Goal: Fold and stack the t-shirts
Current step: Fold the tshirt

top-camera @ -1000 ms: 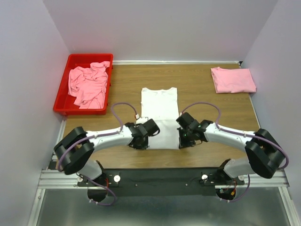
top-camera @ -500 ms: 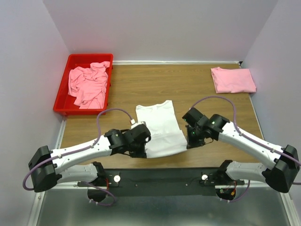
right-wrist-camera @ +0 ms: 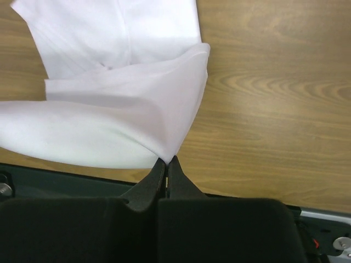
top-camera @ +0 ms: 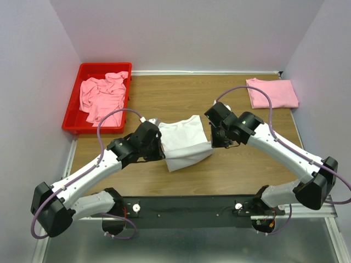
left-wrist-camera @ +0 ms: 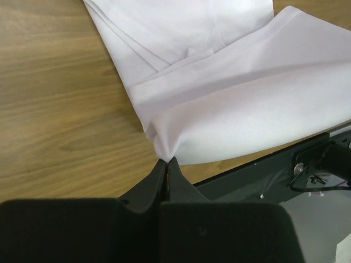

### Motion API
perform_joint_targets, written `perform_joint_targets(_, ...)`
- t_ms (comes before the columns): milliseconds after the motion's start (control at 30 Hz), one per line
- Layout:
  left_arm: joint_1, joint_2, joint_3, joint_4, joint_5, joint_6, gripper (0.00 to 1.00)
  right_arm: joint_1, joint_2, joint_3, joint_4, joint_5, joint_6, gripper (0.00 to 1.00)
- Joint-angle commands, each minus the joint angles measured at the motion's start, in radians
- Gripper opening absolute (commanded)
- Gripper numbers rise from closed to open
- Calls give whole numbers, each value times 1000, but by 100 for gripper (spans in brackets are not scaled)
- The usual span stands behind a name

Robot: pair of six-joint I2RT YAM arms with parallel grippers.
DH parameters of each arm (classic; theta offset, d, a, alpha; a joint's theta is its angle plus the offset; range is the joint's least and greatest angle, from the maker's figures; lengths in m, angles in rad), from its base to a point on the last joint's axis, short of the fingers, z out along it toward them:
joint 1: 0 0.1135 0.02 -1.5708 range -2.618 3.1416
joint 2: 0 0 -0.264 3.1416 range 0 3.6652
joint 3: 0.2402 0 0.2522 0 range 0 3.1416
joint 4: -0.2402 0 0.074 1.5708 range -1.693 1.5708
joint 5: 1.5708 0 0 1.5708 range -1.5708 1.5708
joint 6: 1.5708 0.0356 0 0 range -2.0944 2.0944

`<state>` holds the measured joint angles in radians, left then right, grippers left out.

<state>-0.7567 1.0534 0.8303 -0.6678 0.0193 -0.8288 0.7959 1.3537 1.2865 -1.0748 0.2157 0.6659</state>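
A white t-shirt lies in the middle of the table, its near end lifted and carried back over the rest. My left gripper is shut on the left corner of that lifted hem. On the other side my right gripper is shut on the right corner. Between the two grips the cloth sags in a loose fold above the flat part. A folded pink t-shirt rests at the far right. Crumpled pink t-shirts fill the bin.
The red plastic bin stands at the far left corner of the wooden table. A black rail with both arm bases runs along the near edge. Pale walls close in the left, back and right sides.
Both grippers have lifted the shirt's near hem and carried it away from the bases toward the collar, doubling the shirt. The whole shirt has turned slightly and shifted left.
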Motion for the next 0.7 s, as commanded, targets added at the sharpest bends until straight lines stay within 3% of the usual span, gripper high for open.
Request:
perform_joint_targets(0,51,16,29,31,50,91,0,-29,47,92,-31,73,-71,1)
perform_joint_targets(667,304,198,99,155,134,284,0,-205,352,370,55,-33,-290,1)
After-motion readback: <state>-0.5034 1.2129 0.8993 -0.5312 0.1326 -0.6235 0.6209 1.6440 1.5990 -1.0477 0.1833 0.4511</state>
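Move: Both hands already pinch the corners of the t-shirt's lifted near edge, stretched between them. The collar end lying on the table, where that edge is bound, is about 15 cm ahead of the left hand, 6 cm right and 13 cm below; from the right hand, some 12 cm ahead, 13 cm left and 16 cm below. The red bin's middle is about 31 cm ahead and 36 cm left of the left hand; the folded pink shirt lies 30 cm ahead and 34 cm right of the right hand. Forward together, both hands keep their shut pinch and carry the taut edge over the lying t-shirt towards its collar end, the left about 8 cm with a slight drift left, the right about 10 cm. They rise a couple of centimetres at first, then ease partly back down, with the fingertips swinging only a few degrees forward. ##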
